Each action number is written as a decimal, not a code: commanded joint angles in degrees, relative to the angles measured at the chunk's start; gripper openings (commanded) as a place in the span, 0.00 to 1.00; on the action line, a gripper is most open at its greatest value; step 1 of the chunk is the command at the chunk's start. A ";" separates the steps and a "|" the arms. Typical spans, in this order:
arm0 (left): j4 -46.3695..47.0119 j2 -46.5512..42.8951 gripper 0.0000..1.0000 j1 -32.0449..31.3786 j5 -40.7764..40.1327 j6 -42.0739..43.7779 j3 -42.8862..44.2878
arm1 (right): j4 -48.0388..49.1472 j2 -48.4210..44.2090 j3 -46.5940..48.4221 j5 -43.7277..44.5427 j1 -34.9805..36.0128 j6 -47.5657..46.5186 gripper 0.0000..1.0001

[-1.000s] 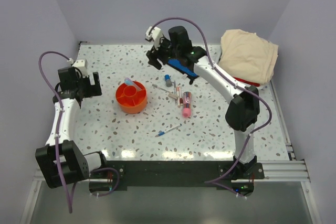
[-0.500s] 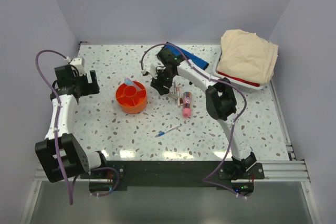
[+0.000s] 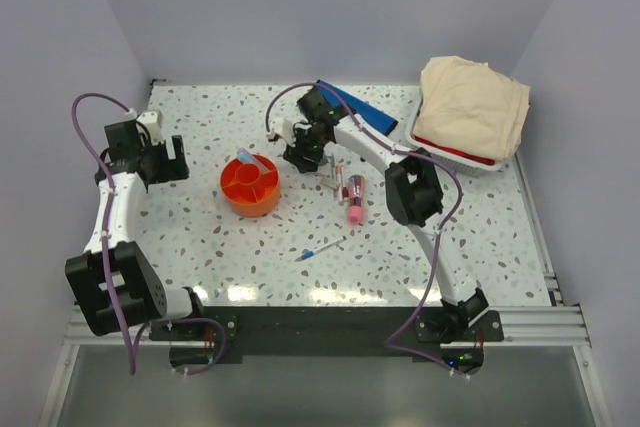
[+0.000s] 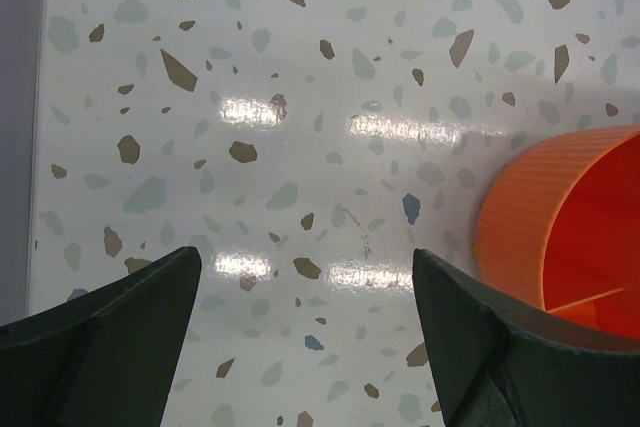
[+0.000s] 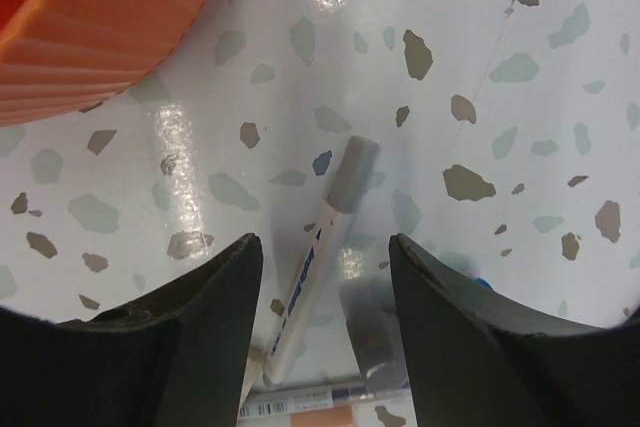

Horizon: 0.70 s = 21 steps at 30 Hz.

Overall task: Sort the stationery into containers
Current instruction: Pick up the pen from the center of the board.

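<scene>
The round orange tub (image 3: 250, 187) stands left of centre with a lilac marker (image 3: 249, 159) leaning in it. The blue pouch (image 3: 357, 108) lies at the back. My right gripper (image 5: 325, 244) is low over the table just right of the tub (image 5: 100, 27). It stands open astride a white marker with a grey cap (image 5: 318, 272), with a gap on both sides. A short grey stick (image 5: 370, 332) lies beside that marker. A pink tube (image 3: 355, 201) and thin pens (image 3: 340, 181) lie nearby; another pen (image 3: 320, 248) lies nearer the front. My left gripper (image 4: 300, 259) hangs open and empty, left of the tub (image 4: 560, 227).
A white basket with a red rim (image 3: 452, 157) and a beige cloth (image 3: 472, 105) fills the back right corner. Grey walls close the table at the left, back and right. In the top view my right arm (image 3: 370, 147) reaches across the pouch's near end.
My right arm swung from the pouch at the back down to the items beside the tub, and its jaws narrowed. The left gripper shifted slightly and stayed open.
</scene>
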 commanded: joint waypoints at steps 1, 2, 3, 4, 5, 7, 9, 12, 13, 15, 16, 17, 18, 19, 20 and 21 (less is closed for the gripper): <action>0.22 0.28 0.91 0.66 -0.24 1.15 2.55 | 1.93 2.51 4.20 0.82 0.05 0.52 0.54; 0.21 0.37 0.91 0.57 -0.33 1.06 2.55 | 1.94 3.30 4.55 1.17 0.13 0.61 0.54; 0.30 0.28 0.91 0.66 -0.42 1.14 2.47 | 2.11 3.66 4.90 1.34 0.14 0.70 0.51; 0.22 0.37 0.91 0.74 -0.59 1.23 2.47 | 2.46 3.92 4.99 1.78 0.31 0.53 0.49; 0.21 0.37 0.91 0.75 -0.77 1.15 2.38 | 2.38 4.36 5.08 2.05 0.49 0.18 0.47; 0.13 0.28 0.91 0.83 -0.77 1.06 2.12 | 2.73 4.45 4.12 4.23 1.45 -1.31 0.41; 0.13 0.11 0.91 0.75 -0.86 0.97 1.85 | 2.91 4.71 2.36 7.13 2.94 -2.63 0.31; 0.30 -0.07 0.91 0.83 -0.16 0.71 1.24 | 0.55 5.68 1.48 8.02 4.44 -3.61 0.25; 0.39 -0.24 0.91 0.83 -0.07 0.62 1.06 | -0.25 5.94 1.48 7.94 4.70 -3.08 0.23; 0.83 -0.59 0.91 0.83 0.54 0.36 0.27 | -2.80 6.73 1.65 7.15 5.06 -2.38 0.13; 0.83 -0.77 0.91 0.75 0.81 0.18 0.01 | -3.59 7.00 1.83 5.93 5.14 -1.25 0.10; 0.92 -1.03 0.91 0.83 1.07 0.09 -0.43 | -4.47 7.18 2.35 5.65 5.15 -0.62 0.00; 1.18 -1.30 0.91 0.83 1.60 0.09 -0.78 | -5.87 6.92 2.45 5.39 4.97 -0.01 0.00; 1.27 -1.47 0.91 0.83 1.86 -0.08 -1.13 | -6.23 6.13 2.27 4.78 4.88 1.30 0.00; 1.53 -1.91 0.90 0.83 2.13 0.00 -1.57 | -6.24 5.17 1.23 4.60 4.27 2.01 0.00; 1.88 -2.09 0.90 0.83 2.74 -0.26 -1.66 | -5.45 3.94 0.35 4.68 4.01 2.63 0.00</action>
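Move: The pen lies almost directly under my open right fingers, about 3 cm down, its middle perhaps 1 cm to the right. The orange bowl's middle is some 13 cm to my right hand's left and 5 cm back. The blue-capped bottle lies about 4 cm ahead and 4 cm to the right, and the beige stick some 6 cm right and 4 cm back. From my left hand the pen is roughly 34 cm right, 9 cm ahead and 12 cm below. I sink my right hand about 2 cm onto the pen, easing about 1 cm forward, and shut the fingers until they pinch it just behind its grey end. As they close I swing low to the left and back, some 2 cm each way, taking the pen towards the orange bowl without rising. ##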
